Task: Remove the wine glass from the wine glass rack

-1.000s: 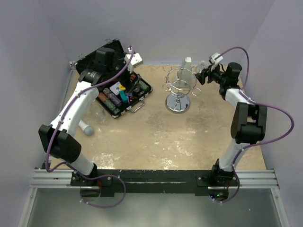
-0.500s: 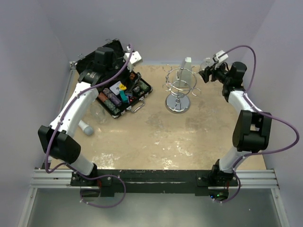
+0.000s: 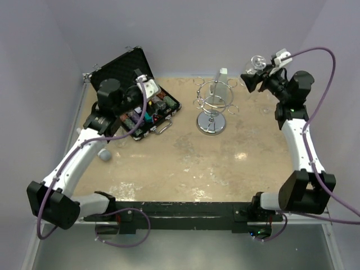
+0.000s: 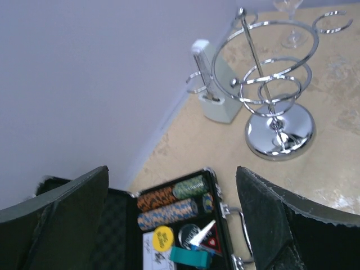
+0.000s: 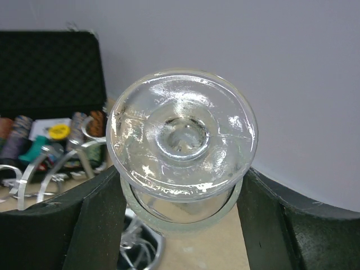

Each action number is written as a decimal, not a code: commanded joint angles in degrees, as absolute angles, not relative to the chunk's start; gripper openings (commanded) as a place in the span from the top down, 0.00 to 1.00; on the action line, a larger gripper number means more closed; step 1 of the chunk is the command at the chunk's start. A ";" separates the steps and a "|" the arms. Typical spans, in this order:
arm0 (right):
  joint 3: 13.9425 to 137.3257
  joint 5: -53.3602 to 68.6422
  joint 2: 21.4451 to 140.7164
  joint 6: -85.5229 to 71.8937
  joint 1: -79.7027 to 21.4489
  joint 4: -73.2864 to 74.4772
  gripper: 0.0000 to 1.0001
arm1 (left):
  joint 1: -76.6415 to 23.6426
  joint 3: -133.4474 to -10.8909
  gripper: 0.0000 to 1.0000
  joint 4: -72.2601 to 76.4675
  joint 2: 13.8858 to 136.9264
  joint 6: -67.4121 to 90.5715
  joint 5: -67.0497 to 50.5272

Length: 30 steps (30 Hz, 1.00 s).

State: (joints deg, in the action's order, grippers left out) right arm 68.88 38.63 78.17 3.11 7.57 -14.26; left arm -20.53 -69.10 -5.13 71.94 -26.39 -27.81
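The wine glass is clear, and its round foot faces the right wrist camera. My right gripper is shut on its bowl, one black finger on each side. From above, the wine glass hangs in the air by the back wall, in my right gripper, right of and apart from the wine glass rack. The chrome wine glass rack stands on its round base with bare loops. My left gripper hovers open over the open chip case, and the left gripper has nothing between its fingers.
A black case of poker chips lies open at the back left, and the left wrist view shows the case too. A white block stands behind the rack. A grey cylinder lies at the left. A clear stemmed glass shows beyond the rack.
My right arm has carried the wine glass up and to the right, away from the rack's loops. My left arm has risen a little over the case.
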 commanded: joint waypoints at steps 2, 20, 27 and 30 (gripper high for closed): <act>71.81 48.31 72.16 -14.74 7.65 -16.70 0.62 | -24.42 -66.01 0.01 14.14 68.38 -32.94 -28.56; 67.85 61.70 69.52 -41.30 4.92 -17.93 0.74 | -52.38 -55.29 0.23 34.44 74.61 -67.67 -15.74; 65.39 60.73 68.12 -41.31 3.69 -16.00 0.75 | -53.96 -54.14 0.30 44.20 78.39 -70.92 -10.64; 64.95 60.73 67.85 -41.31 3.52 -15.91 0.75 | -53.96 -56.06 0.44 44.83 81.02 -72.60 -8.80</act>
State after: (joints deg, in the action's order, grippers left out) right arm 64.73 60.23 70.76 -39.92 3.84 -14.02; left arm -53.45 -54.15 37.26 78.83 -68.69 -12.62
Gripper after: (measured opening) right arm 0.713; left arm 0.623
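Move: The right hand holds the upside-down wine glass by its bowl; the left gripper, where the glass is headed, is roughly 39 cm to its left, 7 cm nearer the base and 3 cm lower. From the left hand, the glass is thus about 39 cm right, 7 cm ahead, 3 cm up. The rack's middle stands some 14 cm left of the right hand, 6 cm back, 20 cm below; a standing glass is about 10 cm right, level with it, 28 cm below. Still pinching the bowl, the right hand carries the glass back and left about 14 cm towards the left gripper, rising first, then easing down, while rolling its left side up, tipping down and turning counter-clockwise. The left hand comes to meet it, some 17 cm right and 9 back, arching up then down, tipping its fingers up about 50 degrees and partly closing; it hasn't touched the glass. ##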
